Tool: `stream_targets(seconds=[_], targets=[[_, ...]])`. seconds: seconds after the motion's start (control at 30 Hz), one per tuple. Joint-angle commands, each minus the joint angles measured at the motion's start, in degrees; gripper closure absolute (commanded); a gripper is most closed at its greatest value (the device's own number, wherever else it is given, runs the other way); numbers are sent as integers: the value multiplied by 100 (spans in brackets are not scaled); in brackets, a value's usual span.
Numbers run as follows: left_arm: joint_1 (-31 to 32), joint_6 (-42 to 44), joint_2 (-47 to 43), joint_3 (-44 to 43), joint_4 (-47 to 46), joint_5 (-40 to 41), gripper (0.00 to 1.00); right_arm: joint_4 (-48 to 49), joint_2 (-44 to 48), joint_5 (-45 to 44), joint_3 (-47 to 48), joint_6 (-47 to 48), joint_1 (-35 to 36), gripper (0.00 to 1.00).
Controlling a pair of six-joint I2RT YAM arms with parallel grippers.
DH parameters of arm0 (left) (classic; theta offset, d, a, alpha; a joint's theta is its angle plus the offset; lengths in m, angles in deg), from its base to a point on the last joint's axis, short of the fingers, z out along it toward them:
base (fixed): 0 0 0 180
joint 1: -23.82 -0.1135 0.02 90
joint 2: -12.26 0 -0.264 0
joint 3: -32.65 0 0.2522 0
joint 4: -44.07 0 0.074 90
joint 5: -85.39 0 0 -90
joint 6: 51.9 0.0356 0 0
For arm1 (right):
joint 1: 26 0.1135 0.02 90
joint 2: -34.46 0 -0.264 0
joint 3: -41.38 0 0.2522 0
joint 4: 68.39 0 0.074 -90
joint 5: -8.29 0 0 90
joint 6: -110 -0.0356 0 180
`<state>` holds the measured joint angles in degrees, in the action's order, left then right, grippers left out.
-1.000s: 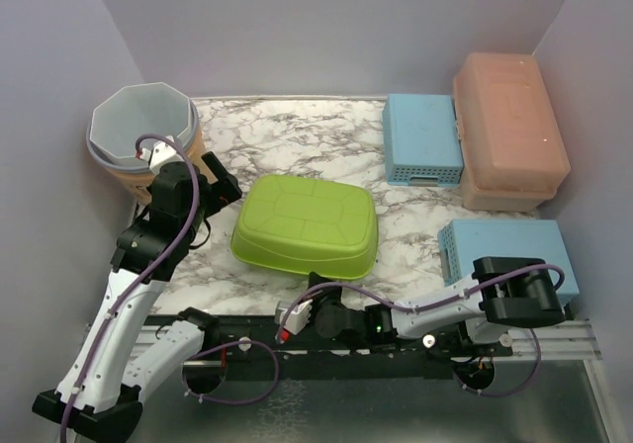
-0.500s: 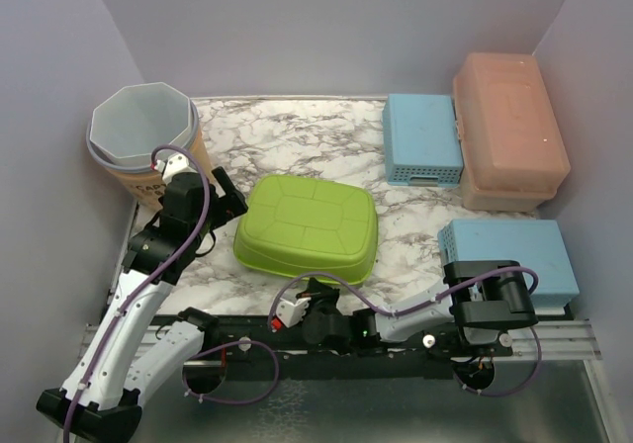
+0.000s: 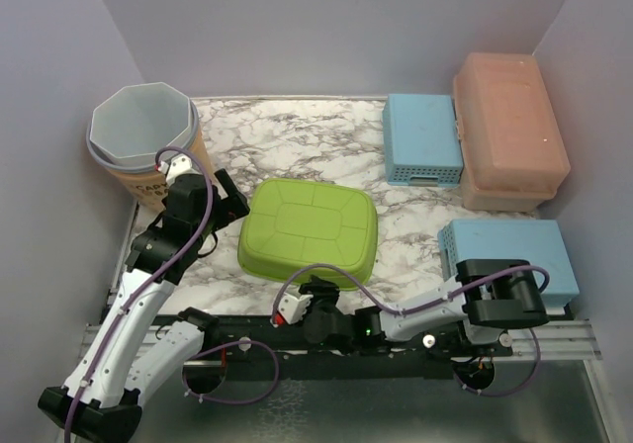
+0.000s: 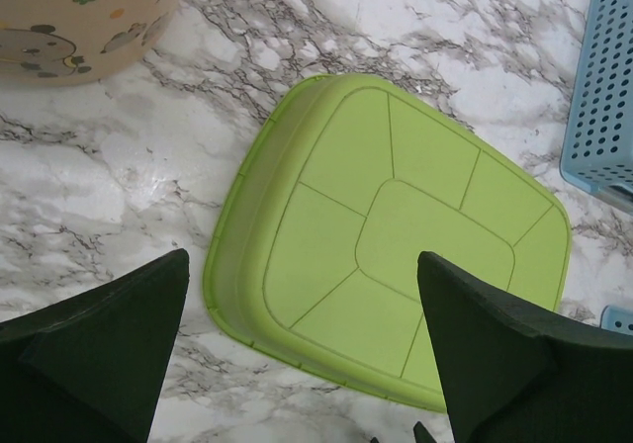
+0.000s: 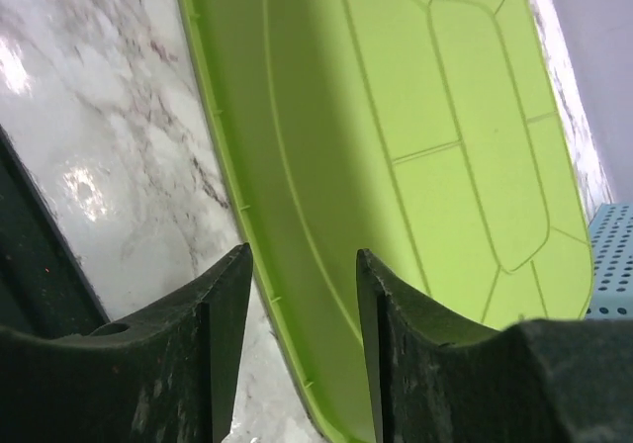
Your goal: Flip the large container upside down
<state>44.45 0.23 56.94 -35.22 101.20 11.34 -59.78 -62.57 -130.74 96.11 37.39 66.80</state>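
Observation:
The large container (image 3: pixel 309 230) is a lime-green tub lying bottom-up on the marble table (image 3: pixel 297 141), its ribbed base facing up (image 4: pixel 396 255). My left gripper (image 3: pixel 229 201) hovers just left of it, wide open with nothing between the fingers (image 4: pixel 302 256). My right gripper (image 3: pixel 318 290) sits low at the tub's near rim. Its jaws (image 5: pixel 303 251) stand apart, with the green rim (image 5: pixel 297 166) running between them and a gap on each side.
A paper bucket with a grey liner (image 3: pixel 143 136) stands at the back left, close to my left arm. Two blue perforated baskets (image 3: pixel 423 138) (image 3: pixel 509 250) and a salmon lidded box (image 3: pixel 509 127) line the right side. Purple walls enclose the table.
My right gripper has opened and let go of the tub's near rim. The tub has settled flat, base up. My left gripper drifted slightly right, towards the tub.

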Motion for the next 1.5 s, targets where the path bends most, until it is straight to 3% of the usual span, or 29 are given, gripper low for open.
stream_targets(seconds=[0.0, 0.07, 0.2, 0.27, 0.37, 0.5, 0.63, 0.7, 0.8, 0.87, 1.07, 1.23, 1.47], targets=[[-20, -134, -90, 201, -109, -185, 1, 288, 662, 222, -60, -102, 72, 50], [-18, -167, -100, 254, -109, -197, 1, 613, 916, 141, -228, 239, 66, 46], [-14, -148, -108, 309, -138, -208, 1, 3236, 1170, -639, -1042, 2037, -222, 37], [-19, -117, -76, 350, -162, -278, 1, 3535, 1333, -741, -1090, 2180, -542, 36], [-16, -107, 14, 287, -135, -510, 1, 2494, 1611, -652, -715, 1490, -1123, 35], [-17, -103, -67, 301, -92, -794, 1, -33, 2019, -36, 223, -434, -2276, 25], [-15, -3, -78, 432, -33, -978, 1, -1520, 2116, 1625, 995, -1882, -3613, 17], [-20, -14, -9, 506, -26, -1121, 1, -2620, 1845, 2806, 1633, -2925, -4295, 10], [-14, -49, -22, 658, -66, -1063, 1, -4070, 1203, 4619, 2736, -4259, -5421, 10], [-14, -47, -130, 763, -134, -937, 1, -4161, 881, 5562, 3017, -4143, -5632, 9], [2, -117, -30, 1106, -410, -1546, 1, -4359, 214, 6686, 3575, -4013, -5851, 7], [188, -357, -301, 1497, -551, -1817, 1, -4532, -381, 6682, 3953, -4207, -5999, 7], [935, -1045, -457, 1916, -581, -1776, 2, -5078, -1063, 6172, 4589, -3881, -6017, 7]])
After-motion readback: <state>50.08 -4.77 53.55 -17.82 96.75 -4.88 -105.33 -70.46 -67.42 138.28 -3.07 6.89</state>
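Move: The large container lies bottom-up, its middle about 12 cm straight ahead of the right hand and some 4 cm lower. The blue basket stands about 32 cm ahead of that hand and 25 cm to its right. From the left hand, the container is about 16 cm to the right, level front to back and 20 cm below; the bucket is about 11 cm ahead, 13 cm left and 10 cm lower. Opening wider, the right hand arcs 25 cm forward over the container's far edge, tilting down; left sinks 10 cm. ##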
